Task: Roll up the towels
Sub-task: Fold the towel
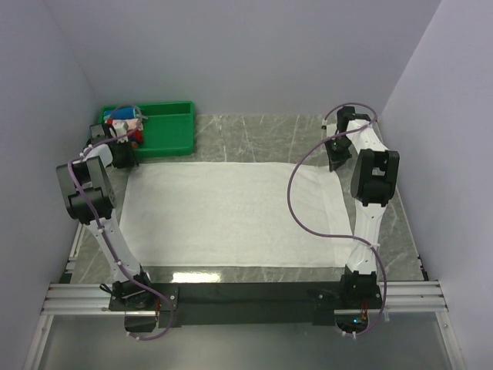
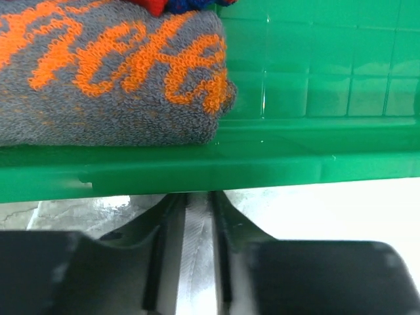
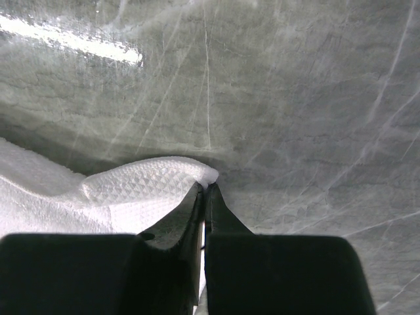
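The large white towel lies spread flat across the marble table. My right gripper is at the towel's far right corner. In the right wrist view it is shut on that corner, and the towel bulges up in a small fold just left of the tips. My left gripper is at the far left corner, beside the green bin. In the left wrist view its jaws stand a narrow gap apart with a pale woven-looking strip between them. The towel lies just to their right.
A green plastic bin stands at the back left, its near wall right in front of the left fingers. It holds small rolled cloths, among them a grey and orange one. Bare marble lies beyond the right gripper.
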`<state>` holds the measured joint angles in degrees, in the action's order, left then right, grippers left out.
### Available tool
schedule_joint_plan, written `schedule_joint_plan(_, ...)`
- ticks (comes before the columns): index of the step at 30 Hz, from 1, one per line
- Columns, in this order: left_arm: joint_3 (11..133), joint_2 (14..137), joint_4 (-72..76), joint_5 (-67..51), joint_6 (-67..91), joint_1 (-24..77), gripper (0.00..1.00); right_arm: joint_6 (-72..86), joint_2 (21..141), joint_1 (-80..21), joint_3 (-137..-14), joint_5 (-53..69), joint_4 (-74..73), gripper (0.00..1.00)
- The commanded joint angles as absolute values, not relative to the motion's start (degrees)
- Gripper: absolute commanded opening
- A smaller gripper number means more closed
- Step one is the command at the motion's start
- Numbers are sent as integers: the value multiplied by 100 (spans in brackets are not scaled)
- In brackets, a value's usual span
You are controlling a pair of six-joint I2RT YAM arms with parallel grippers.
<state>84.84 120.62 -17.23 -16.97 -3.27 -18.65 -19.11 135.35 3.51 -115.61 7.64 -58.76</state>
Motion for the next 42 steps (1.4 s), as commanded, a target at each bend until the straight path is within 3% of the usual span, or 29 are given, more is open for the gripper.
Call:
schedule_joint_plan(1, 8420, 12067, -2135, -1652, -422, -1819, 24, -1907, 13430, 308, -11619, 914, -5985, 0)
schedule_joint_plan(5, 8674, 12024, -2355, -1854, -474, -1828, 6, -1925, 13377, 316, -11602, 932, -5968, 0)
schedule_joint_plan(8, 8911, 11857, -2574, -2204, -588, -1854, 1, -1960, 13245, 316, -11558, 932, -5906, 0)
schedule_joint_plan(26, 10493, 11523, -4095, -3278, -1204, -2285, 0, -2118, 12542, 676, -12129, 1529, -6056, 0)
schedule_joint_plan(42, 12032, 12322, -3244, -3261, -141, -2355, 0, -1828, 12982, 677, -13536, 1398, -5389, 0)
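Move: The white towel lies spread flat, its far left corner right at the left fingertips, not yet gripped, and its far right corner already pinched by the right hand. The towel's middle is some 35 cm right and 17 cm back of the left hand, about 33 cm left and 15 cm back of the right. From the left hand, the green basket's middle is about 12 cm ahead and 3 cm right, the grey roll inside some 6 cm ahead and 6 cm left. The towel's far left corner is pinched as the left fingers close on it, then that hand lifts roughly 16 cm, going forward only late, by about 5 cm. The right hand keeps its corner and climbs some 13 cm with about 7 cm forward, its fingers swinging outward from pointing down. Both finish rising forward, the left one up past the basket's near rim. ##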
